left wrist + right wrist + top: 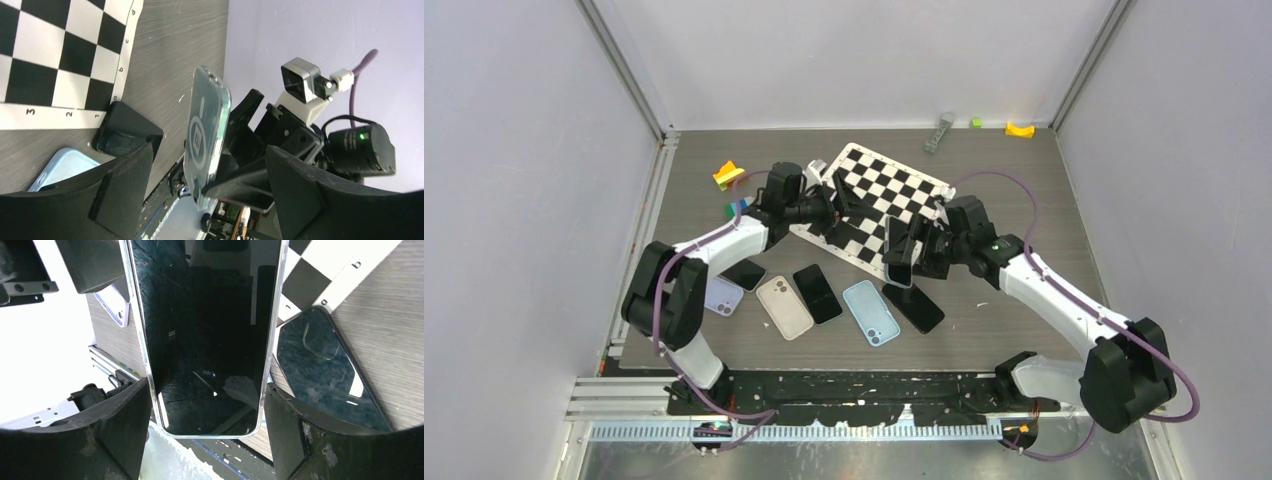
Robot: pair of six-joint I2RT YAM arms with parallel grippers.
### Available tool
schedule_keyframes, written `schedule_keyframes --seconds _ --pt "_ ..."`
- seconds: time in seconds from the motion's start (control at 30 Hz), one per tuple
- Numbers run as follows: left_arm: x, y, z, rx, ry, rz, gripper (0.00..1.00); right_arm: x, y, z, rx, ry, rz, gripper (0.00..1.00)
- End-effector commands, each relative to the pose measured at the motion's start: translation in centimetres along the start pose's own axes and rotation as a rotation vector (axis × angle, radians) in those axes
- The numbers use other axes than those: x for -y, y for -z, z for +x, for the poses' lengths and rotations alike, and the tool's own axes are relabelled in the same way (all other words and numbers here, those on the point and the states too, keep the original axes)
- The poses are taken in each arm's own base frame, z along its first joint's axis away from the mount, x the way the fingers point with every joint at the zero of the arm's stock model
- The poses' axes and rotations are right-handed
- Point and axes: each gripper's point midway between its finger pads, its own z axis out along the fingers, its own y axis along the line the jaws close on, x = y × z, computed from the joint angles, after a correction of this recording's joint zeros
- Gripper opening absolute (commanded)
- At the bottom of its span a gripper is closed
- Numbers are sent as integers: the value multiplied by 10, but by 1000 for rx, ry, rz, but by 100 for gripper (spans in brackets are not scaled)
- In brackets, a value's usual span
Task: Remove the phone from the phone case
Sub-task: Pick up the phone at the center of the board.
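My right gripper (205, 432) is shut on a phone (205, 330) with a black screen. The phone sits in a clear phone case (141, 340), and a finger presses each long edge near its lower end. From above, the phone (901, 262) stands upright over the table, held by the right gripper (911, 250). My left gripper (842, 212) is open and faces it from the left. In the left wrist view the clear phone case (205, 135) shows nearly edge-on between and beyond the wide-spread fingers (122, 185), which do not touch it.
A checkerboard sheet (879, 190) lies behind the grippers. On the table in front are a black phone (914, 307), a light blue case (870, 312), another black phone (817, 293), a beige case (784, 306) and a lilac case (722, 296). Small yellow parts (728, 175) sit at the back.
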Motion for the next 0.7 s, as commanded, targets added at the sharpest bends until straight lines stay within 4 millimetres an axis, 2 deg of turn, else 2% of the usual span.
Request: schedule_keyframes --seconds 0.0,0.17,0.33,0.53,0.57,0.67 --pt "28 -12 -8 7 -62 66 83 -44 -2 -28 90 138 -63 37" --pt "14 -15 5 -29 -77 -6 74 -61 -15 -26 65 195 -56 37" --pt "-3 -15 12 -53 -69 -77 55 -82 -19 -28 65 231 -93 37" --pt "-1 -15 14 -63 -72 -72 42 -101 -22 -20 35 296 -123 37" --pt "0 -15 13 -63 -72 -72 37 -103 -22 -20 34 303 -124 37" --pt "2 -13 13 -65 -81 -71 12 -103 -23 -19 34 300 -112 42"
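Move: The phone in its clear case, held by the right fingers, has its middle about 9 cm right of the left hand, 6 cm back and 4 cm below. The right hand takes it to the left gripper, some 11 cm left, 7 cm ahead and 5 cm above. The black phone on the table is roughly 15 cm right, 13 cm back and 19 cm below the left hand; the light-blue case is 4 cm right, 14 cm back, equally low. The left fingers close from wide open to a narrow gap around the free port end of the phone, one over the screen, one behind the back; firm contact isn't clear yet. The right hand keeps its grip on the long edges and carries the phone about 7 cm left and slightly up between them, turning roughly 10 degrees counter-clockwise, while the left hand eases a little right, then down about 2 cm. ##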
